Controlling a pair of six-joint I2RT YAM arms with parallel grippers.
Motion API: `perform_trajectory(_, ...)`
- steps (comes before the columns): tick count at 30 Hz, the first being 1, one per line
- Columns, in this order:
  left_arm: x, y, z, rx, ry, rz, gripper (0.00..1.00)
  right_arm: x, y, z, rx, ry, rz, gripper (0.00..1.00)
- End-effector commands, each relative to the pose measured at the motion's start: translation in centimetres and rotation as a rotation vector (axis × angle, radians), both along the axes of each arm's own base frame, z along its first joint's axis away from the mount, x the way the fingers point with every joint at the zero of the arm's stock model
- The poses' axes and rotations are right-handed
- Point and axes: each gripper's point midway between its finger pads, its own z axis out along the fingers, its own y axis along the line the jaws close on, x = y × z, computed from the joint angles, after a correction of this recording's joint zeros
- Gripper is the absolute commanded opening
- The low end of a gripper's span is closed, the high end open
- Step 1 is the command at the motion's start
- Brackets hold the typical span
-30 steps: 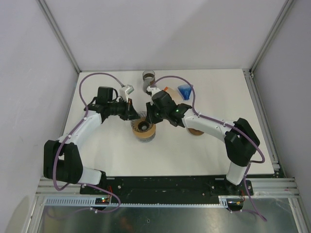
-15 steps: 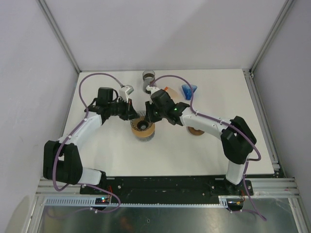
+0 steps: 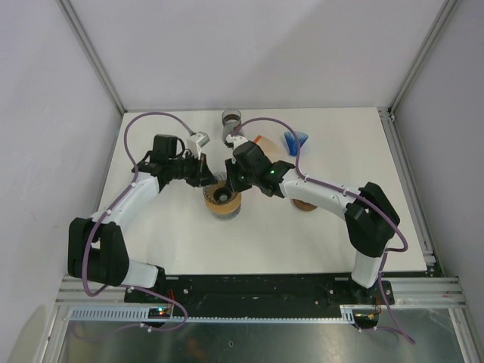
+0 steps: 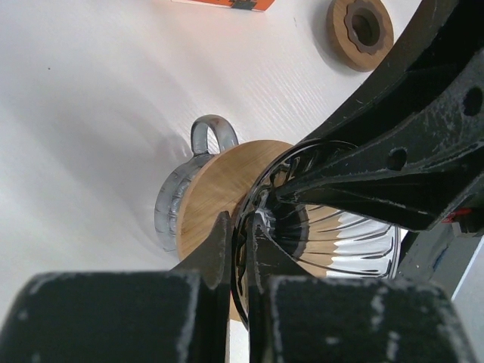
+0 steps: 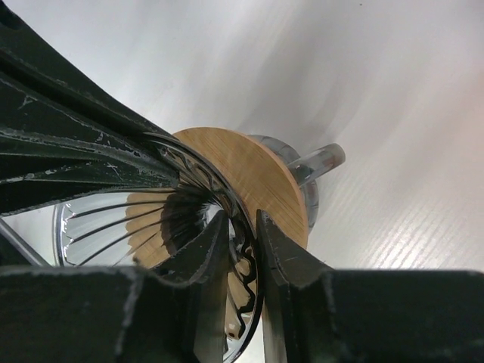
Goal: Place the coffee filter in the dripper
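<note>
The dripper (image 3: 222, 201), a ribbed glass cone in a round wooden collar with a glass handle, stands mid-table. My left gripper (image 3: 209, 180) is shut on its rim from the left, the thin glass wall pinched between the fingers (image 4: 240, 227). From the right, my right gripper (image 3: 230, 182) is slightly open around the rim's opposite side, one finger inside the cone and one outside (image 5: 242, 227). The wooden collar (image 4: 215, 189) (image 5: 253, 170) shows in both wrist views. The coffee filter (image 3: 295, 141), blue and pleated, lies at the back right, away from both grippers.
A grey cup (image 3: 231, 119) stands at the back edge, and an orange flat piece (image 3: 259, 140) lies beside it. A brown wooden ring (image 3: 305, 204) (image 4: 360, 24) lies under the right forearm. Purple cables loop over both arms.
The right wrist has shifted slightly left and back, and the dripper has moved a little with it. Both grippers are still at the rim.
</note>
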Motion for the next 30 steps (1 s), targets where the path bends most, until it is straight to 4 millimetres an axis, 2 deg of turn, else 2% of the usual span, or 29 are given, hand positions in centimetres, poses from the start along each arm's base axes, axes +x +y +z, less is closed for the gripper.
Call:
perform_trajectory(1,0.8,1.0,-2.1,0.15,-0.028,0.014,0.0,-2.1,0.7,2.4,-0.001,-0.063,0.057,0.28)
perform_trajectory(7,0.6,0.0,-1.4,0.146,-0.05,-0.015,0.0,-1.4,0.3,6.3,0.049,-0.139,0.047,0.44)
perform_trajectory(17,1.3,0.0,-1.3,0.157,-0.055,-0.002,0.01,-0.5,-1.2,9.8,0.075,-0.208,0.027,0.56)
perform_trajectory(18,1.5,0.1,-1.2,0.162,-0.059,0.004,0.03,-0.4,-1.4,10.1,0.075,-0.217,0.026,0.56)
perform_trajectory(21,2.2,0.6,-0.8,0.181,-0.077,0.034,0.19,0.0,-2.6,11.5,0.077,-0.252,0.008,0.57)
perform_trajectory(24,2.7,0.6,0.1,0.174,-0.097,0.045,0.3,0.6,-4.2,12.7,0.066,-0.289,-0.022,0.57)
perform_trajectory(30,3.3,0.2,3.0,0.143,-0.162,0.05,0.43,3.0,-10.0,14.2,0.047,-0.344,-0.127,0.54)
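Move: Both hands hold the rim of the wire dripper, whose middle is about 3 cm back and 3 cm below each of them, some 3 cm right of my left hand and 3 cm left of my right. The wooden collar is beneath it, roughly 5 cm below the hands at the same spot. From my right hand the orange filter packet lies about 16 cm ahead, 12 cm right and 12 cm down; the glass tumbler stands some 21 cm ahead, 1 cm left. I spread my right fingers off the dripper's rim, easing back about a centimetre, then lift that hand faster and faster, about 11 cm up and 6 cm to the right, clear of the dripper. My left hand keeps its pinch while shifting 1.5 cm right, then opens partway around the rim as it slips forward and back left, dipping slightly. ##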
